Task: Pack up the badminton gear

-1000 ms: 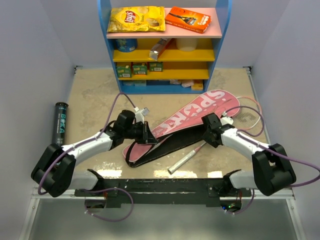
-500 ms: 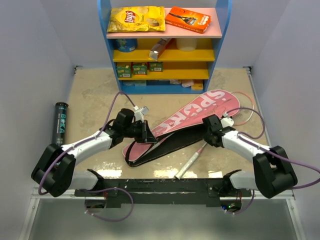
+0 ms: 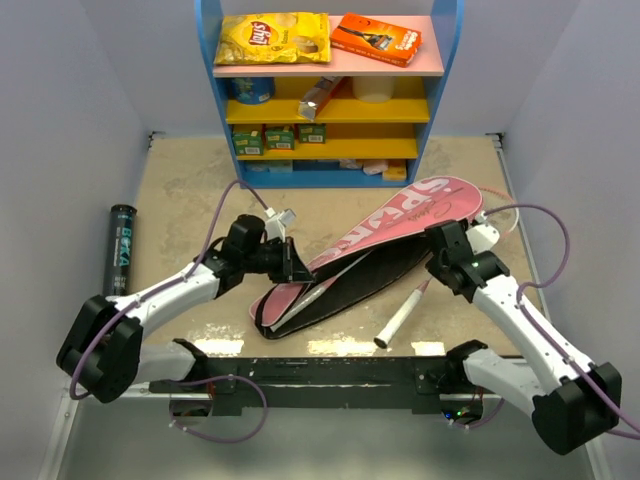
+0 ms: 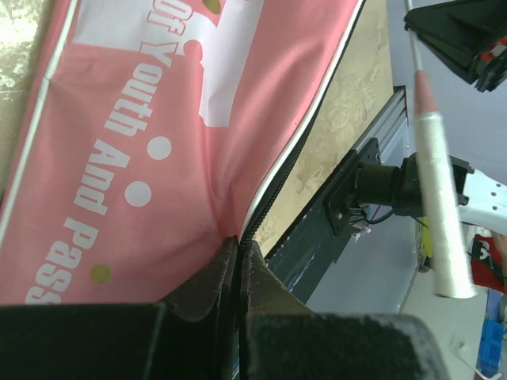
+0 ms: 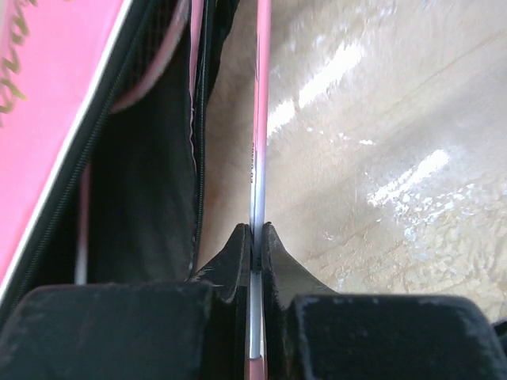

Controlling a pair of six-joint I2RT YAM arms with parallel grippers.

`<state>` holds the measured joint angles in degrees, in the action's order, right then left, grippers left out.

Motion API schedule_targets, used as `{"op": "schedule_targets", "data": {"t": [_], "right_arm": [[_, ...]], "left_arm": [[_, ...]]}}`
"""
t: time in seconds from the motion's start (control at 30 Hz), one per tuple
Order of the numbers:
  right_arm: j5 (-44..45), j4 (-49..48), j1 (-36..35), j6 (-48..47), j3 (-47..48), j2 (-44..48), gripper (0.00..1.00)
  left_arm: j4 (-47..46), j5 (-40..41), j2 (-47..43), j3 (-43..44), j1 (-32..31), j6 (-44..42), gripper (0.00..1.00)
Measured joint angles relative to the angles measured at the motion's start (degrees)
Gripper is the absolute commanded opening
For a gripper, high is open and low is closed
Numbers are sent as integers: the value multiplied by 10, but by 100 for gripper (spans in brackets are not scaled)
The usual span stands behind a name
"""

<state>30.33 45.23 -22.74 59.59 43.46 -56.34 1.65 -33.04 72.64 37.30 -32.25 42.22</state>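
Note:
The pink bag [image 3: 400,222] lettered SPORT lies slantwise across the table, its black inside [image 3: 350,285] open toward me. My left gripper [image 3: 296,266] is shut on the bag's zip edge [image 4: 261,207] at the narrow end. My right gripper [image 3: 447,264] is shut on the thin shaft [image 5: 259,119] of a racket beside the bag's open side. The racket's white handle [image 3: 398,324] points at the near edge and also shows in the left wrist view [image 4: 440,214]. The long black tube [image 3: 120,248] lies by the left wall. No shuttlecock is in view.
A blue shelf unit [image 3: 440,90] stands at the back, with a yellow crisp packet [image 3: 272,38] and an orange box [image 3: 376,38] on top and small goods below. The black base rail [image 3: 320,372] runs along the near edge. Walls close both sides.
My right gripper has shut on the racket shaft and swung right and back, carrying the racket so its handle moved right. The bag's open flap shifted slightly. The left gripper stayed put.

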Motion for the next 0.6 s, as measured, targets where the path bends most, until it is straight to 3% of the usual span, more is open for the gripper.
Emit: {"op": "schedule_targets", "data": {"t": [0.37, 0.6], "right_arm": [[71, 126, 0, 2, 133, 32, 0], [88, 153, 0, -23, 216, 31, 0]], "left_arm": [[45, 10, -76, -10, 7, -13, 0], [111, 57, -153, -16, 22, -16, 0]]}}
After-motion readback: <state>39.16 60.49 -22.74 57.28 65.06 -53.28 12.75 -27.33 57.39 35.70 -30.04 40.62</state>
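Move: The right hand already has the second racket pinched by its shaft. The bag's open mouth, where it is to go, has its middle about 25 cm to the left, 4 cm nearer the base and 9 cm down; the bag's rounded far end is some 18 cm ahead, 1 cm left and 8 cm below. From the left hand, already gripping the flap edge, that mouth is about 11 cm right, 2 cm back and 8 cm down, and the packed racket's handle 8 cm back, 4 cm left, 9 cm below. Keeping its pinch on the racket shaft, the right hand carries the racket steadily upward, about 12 cm, easing some 3 cm to the right and away from the bag mouth while its fingers tip up roughly 10 degrees. The left hand holds on to the zipped flap edge, rising first and then pulling it to the left, ending up about 4 cm to the left and 3 cm higher. ##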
